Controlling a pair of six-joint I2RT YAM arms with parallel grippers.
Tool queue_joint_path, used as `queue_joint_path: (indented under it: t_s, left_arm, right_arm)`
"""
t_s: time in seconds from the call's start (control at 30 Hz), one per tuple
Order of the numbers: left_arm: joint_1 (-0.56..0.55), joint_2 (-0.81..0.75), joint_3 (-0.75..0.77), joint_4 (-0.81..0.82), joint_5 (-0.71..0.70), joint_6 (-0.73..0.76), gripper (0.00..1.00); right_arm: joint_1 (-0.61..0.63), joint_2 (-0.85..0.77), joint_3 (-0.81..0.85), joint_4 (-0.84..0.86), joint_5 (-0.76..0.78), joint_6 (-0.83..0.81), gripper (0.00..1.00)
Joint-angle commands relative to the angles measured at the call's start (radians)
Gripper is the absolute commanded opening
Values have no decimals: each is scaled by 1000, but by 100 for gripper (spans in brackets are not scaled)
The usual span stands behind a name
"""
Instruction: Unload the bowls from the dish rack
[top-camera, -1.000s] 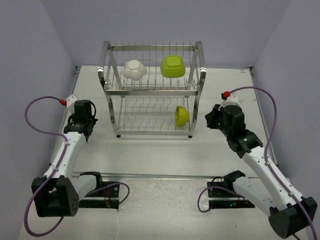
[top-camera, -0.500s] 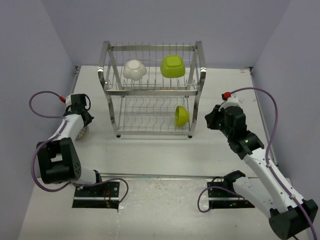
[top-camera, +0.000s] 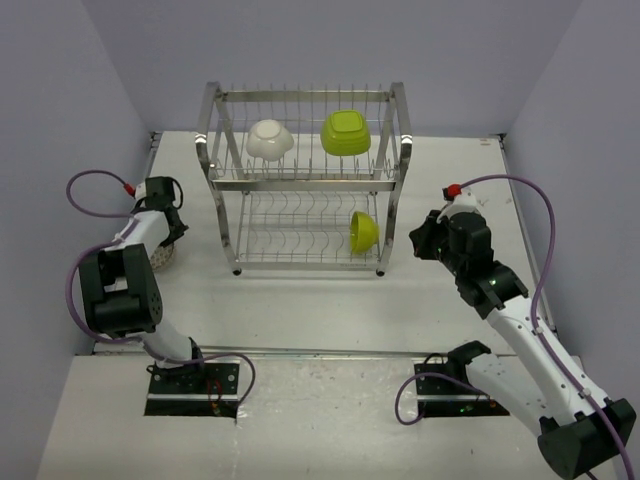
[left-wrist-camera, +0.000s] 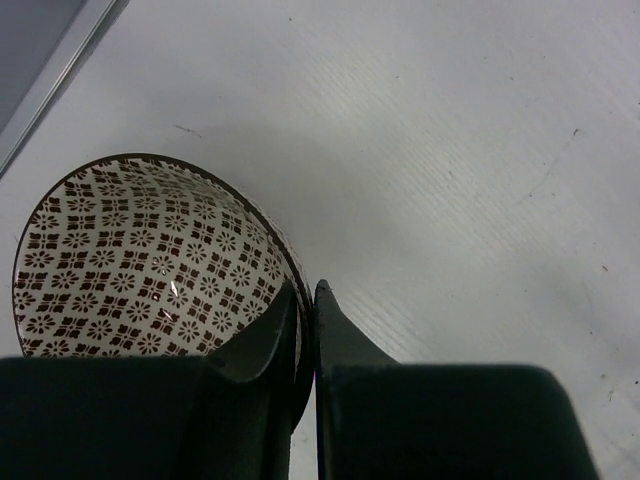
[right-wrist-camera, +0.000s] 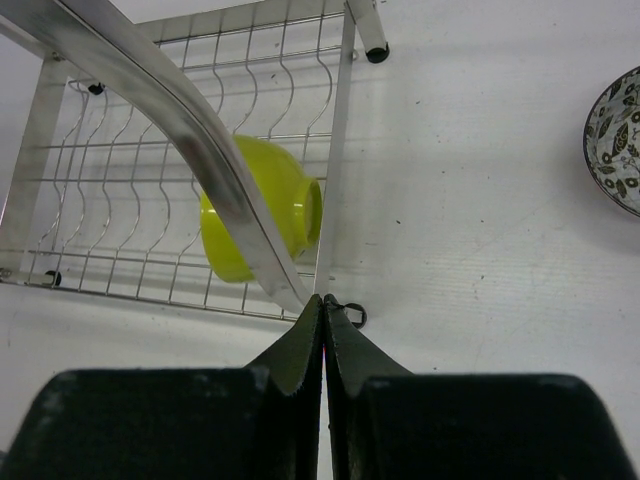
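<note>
The chrome dish rack (top-camera: 228, 184) stands at mid-table. A white bowl (top-camera: 270, 139) and a squarish lime bowl (top-camera: 346, 132) sit on its top tier. A round lime bowl (top-camera: 364, 231) (right-wrist-camera: 270, 205) leans on the lower tier. At the table's left edge my left gripper (top-camera: 165, 240) (left-wrist-camera: 308, 300) is shut on the rim of a brown-and-white patterned bowl (top-camera: 160, 260) (left-wrist-camera: 130, 250), one finger inside and one outside. My right gripper (top-camera: 420, 240) (right-wrist-camera: 325, 305) is shut on nothing, its tips close to the rack's front right post (right-wrist-camera: 170, 95).
A second patterned bowl (right-wrist-camera: 618, 140) lies on the table right of the rack, seen only in the right wrist view. The grey walls close in on both sides, and the table's left edge strip (left-wrist-camera: 50, 75) runs next to the held bowl.
The left arm has come down at the table's left edge, its elbow moving forward, with the patterned bowl still in its grip. The right arm has hardly moved.
</note>
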Motion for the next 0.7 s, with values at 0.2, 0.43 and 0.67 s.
queue_joint_path:
  t_s: [0.2, 0.43, 0.67]
  left_arm:
    - [12, -12, 33, 29, 36, -3, 15]
    - [11, -134, 50, 32, 60, 7, 45]
    - [12, -269, 87, -40, 73, -5, 56]
  right_arm:
    - [3, -3, 25, -2, -16, -9, 0]
    - [5, -5, 34, -11, -20, -7, 1]
    - [3, -2, 51, -27, -2, -13, 1]
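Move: Between the left fingers is the patterned bowl's rim at its front-right side; the bowl's middle lies about 4 cm back, 4 cm left and 3 cm below. Level with the hand, some 15 cm left, runs the table's side rail; the rack's front left foot stands roughly 17 cm right, 11 cm back and 5 cm lower. From the right hand the bowl is about 72 cm left, 3 cm ahead and 19 cm below. Letting go of the patterned bowl's rim, the left fingers spread from nearly shut to a bit over half open, the hand at first almost in place. The left hand then rises away from the bowl, quickening to about 7.5 cm up with some 2 cm of forward drift, its fingertips swinging up and outward by around 15 degrees. ##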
